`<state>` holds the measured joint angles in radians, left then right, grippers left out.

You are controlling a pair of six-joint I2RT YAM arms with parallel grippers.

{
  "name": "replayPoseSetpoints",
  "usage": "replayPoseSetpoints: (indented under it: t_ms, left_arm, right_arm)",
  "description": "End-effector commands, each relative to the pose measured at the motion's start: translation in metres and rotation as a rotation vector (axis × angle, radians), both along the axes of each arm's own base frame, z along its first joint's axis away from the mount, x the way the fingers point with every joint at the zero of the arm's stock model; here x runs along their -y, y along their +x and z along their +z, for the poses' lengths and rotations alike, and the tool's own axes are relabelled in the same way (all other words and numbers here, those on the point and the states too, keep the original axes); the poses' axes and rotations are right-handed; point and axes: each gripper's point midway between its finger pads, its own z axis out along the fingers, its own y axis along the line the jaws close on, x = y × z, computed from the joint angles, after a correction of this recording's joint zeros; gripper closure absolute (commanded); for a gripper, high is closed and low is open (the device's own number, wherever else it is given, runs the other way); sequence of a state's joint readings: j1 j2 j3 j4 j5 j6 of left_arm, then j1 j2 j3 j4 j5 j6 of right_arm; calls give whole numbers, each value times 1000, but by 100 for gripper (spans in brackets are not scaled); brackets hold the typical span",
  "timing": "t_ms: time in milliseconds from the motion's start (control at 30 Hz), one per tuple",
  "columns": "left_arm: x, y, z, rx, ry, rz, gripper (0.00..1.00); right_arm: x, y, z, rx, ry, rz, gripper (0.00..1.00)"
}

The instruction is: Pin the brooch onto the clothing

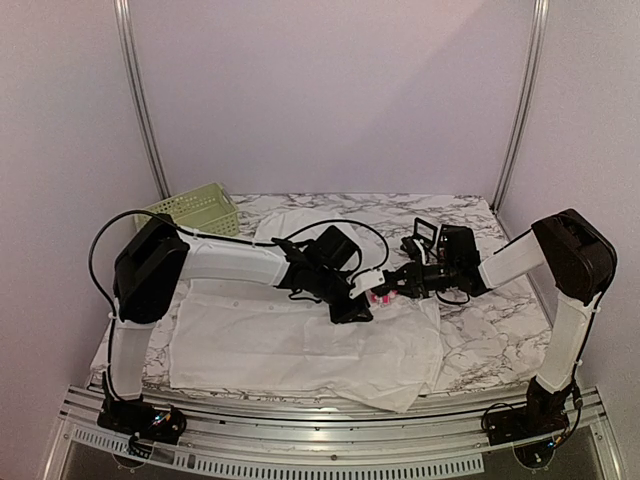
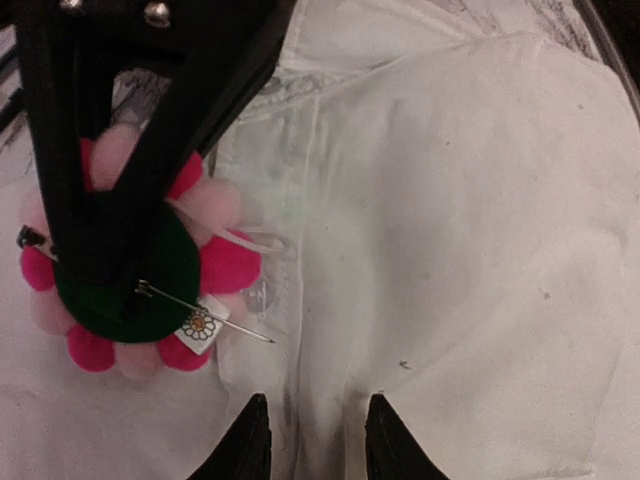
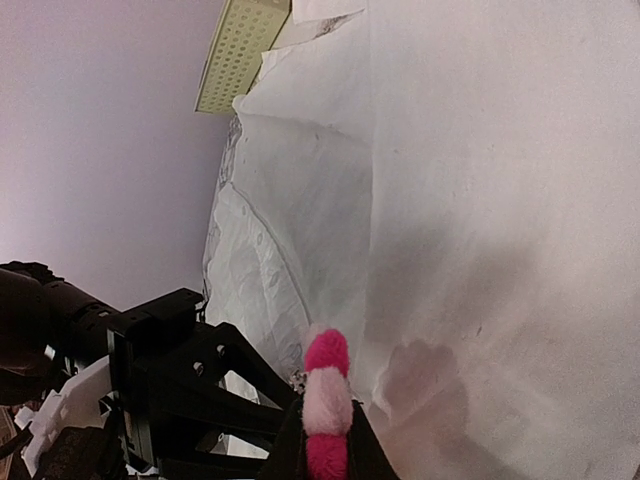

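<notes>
The white clothing lies spread on the marble table, and its button strip shows in the left wrist view. The brooch is a pink and magenta plush flower with a dark green back, and its bare pin sticks out over the button strip. My right gripper is shut on the brooch, edge-on between the fingers. My left gripper hovers just left and in front of the pin tip, jaws open, a low ridge of cloth between the tips. Both grippers meet at the shirt's upper right.
A pale green perforated basket stands at the table's back left and shows again in the right wrist view. Cables loop over both forearms. Bare marble lies right of the shirt. Metal frame posts rise at both back corners.
</notes>
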<state>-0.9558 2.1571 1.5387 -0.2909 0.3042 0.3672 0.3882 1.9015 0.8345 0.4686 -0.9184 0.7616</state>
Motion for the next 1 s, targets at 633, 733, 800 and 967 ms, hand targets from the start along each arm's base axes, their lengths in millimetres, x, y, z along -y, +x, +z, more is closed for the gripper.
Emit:
replayPoseSetpoints:
  t_ms: [633, 733, 800, 967]
  left_arm:
    - [16, -10, 9, -39, -40, -25, 100]
    - [18, -7, 14, -22, -46, -25, 100]
    - [18, -7, 17, -12, -50, -32, 100]
    - [17, -7, 15, -12, -42, -35, 100]
  right_arm:
    - [-6, -12, -12, -36, 17, 26, 100]
    - [-4, -13, -18, -45, -6, 23, 100]
    - [-3, -14, -19, -38, -14, 20, 100]
    - [-4, -16, -17, -38, -3, 30, 100]
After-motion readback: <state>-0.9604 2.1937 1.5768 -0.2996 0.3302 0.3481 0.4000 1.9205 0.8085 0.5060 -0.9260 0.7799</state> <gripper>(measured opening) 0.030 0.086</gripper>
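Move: The clothing's placket, to be pinched, lies right under the half-open left fingertips, about 1 cm down. From the left hand the held brooch is some 5 cm ahead, 4 cm to the right and 1 cm up, its open pin's tip about 2 cm ahead and 2 cm to the right at fingertip height. From the right hand, which already grips the brooch, that placket spot is about 5 cm back, 4 cm left and 3 cm down. Left fingers sink about 1.5 cm, pinch the clothing, then lift slightly; right eases the brooch back and down 1 cm. ##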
